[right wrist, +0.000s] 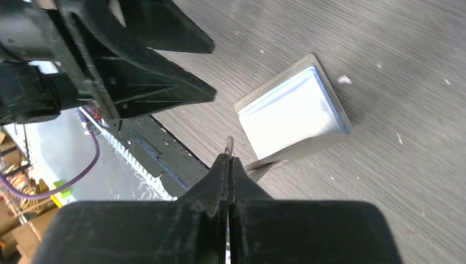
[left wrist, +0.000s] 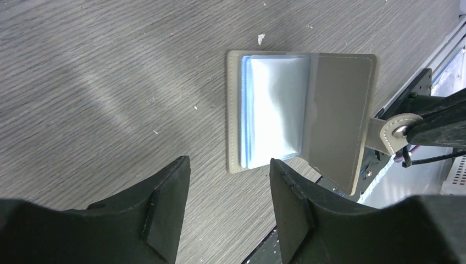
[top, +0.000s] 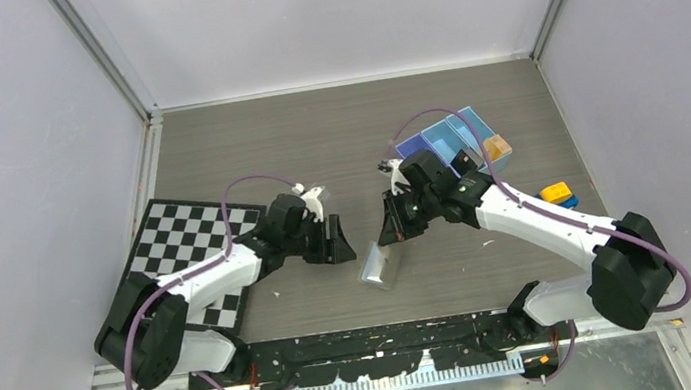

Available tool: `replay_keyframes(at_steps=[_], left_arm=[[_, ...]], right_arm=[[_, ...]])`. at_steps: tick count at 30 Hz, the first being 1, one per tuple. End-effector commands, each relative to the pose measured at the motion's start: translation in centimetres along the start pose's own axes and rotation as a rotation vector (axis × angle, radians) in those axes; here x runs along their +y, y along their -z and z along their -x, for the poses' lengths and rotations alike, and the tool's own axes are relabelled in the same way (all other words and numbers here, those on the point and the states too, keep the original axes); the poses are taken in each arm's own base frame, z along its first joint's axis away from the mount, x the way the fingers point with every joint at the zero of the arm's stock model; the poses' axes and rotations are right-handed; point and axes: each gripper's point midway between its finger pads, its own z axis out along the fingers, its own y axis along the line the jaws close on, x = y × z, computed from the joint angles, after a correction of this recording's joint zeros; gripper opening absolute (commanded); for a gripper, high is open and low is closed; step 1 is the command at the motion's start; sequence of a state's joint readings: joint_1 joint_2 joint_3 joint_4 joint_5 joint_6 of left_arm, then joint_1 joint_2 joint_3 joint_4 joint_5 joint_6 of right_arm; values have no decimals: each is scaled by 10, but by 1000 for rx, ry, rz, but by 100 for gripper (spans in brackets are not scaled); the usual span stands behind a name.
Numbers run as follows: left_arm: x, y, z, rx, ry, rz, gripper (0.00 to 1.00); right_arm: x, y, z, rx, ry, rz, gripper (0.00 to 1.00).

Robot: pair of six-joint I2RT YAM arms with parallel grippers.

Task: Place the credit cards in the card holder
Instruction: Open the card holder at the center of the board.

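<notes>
The grey-taupe card holder (top: 380, 267) lies open on the table between my two grippers, its pale blue pockets (left wrist: 273, 110) facing up and holding no card that I can see. One flap (left wrist: 339, 115) is lifted. My right gripper (right wrist: 228, 158) is shut on the holder's snap tab (left wrist: 391, 134), holding that flap up. Just left of the holder hovers my left gripper (left wrist: 228, 168), open with nothing between its fingers. An orange credit card (top: 498, 147) rests at the right end of the blue tray (top: 442, 138).
A checkerboard mat (top: 182, 245) lies at the left under my left arm. A small yellow and blue object (top: 557, 193) sits at the right near the wall. The table's front edge and metal rail (top: 381, 340) run just below the holder.
</notes>
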State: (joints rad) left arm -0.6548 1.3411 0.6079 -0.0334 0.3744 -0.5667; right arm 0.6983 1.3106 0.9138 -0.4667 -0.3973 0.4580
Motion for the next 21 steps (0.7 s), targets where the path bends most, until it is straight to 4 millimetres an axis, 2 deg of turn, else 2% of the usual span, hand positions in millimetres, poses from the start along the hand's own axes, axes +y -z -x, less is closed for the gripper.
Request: replay_keyframes(at_steps=[1,5,10,15,18,21], left_arm=[[-10,-6,11,-44,31,-44,57],[-17,-13,10,-44,56,-71,57],[-31,-25,12,-46,64,-108,57],[-44,-41,7,-20,74,-146,56],[-44,-47,4,-6,73,-141,56],[-40,-51,-1,19,86,-126,55]], right_arm=[[-24,14,-10,4,-102,-176,1],[-46,24,-25,44,-155,-315,0],[-50,33,-33,39,-182,-340,0],[-49,36,-29,-6,-150,-324,0],[-43,33,-23,-37,-123,-282,1],[-46,31,-24,-25,-122,-294,1]])
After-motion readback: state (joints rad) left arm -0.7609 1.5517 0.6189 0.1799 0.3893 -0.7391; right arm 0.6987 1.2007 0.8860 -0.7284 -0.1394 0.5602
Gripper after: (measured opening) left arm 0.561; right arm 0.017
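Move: The card holder, partly open with its clasp already in the right fingers, has its middle roughly 2 cm left of that hand, level with it fore and aft and about 10 cm below. From the left hand, it lies some 6 cm right, 2 cm back and 4 cm down. The divided box stands about 17 cm right of and 22 cm ahead of the right hand. Right hand keeps the clasp, dragging the card holder about 6 cm right; open left hand follows 5 cm, sinking. ##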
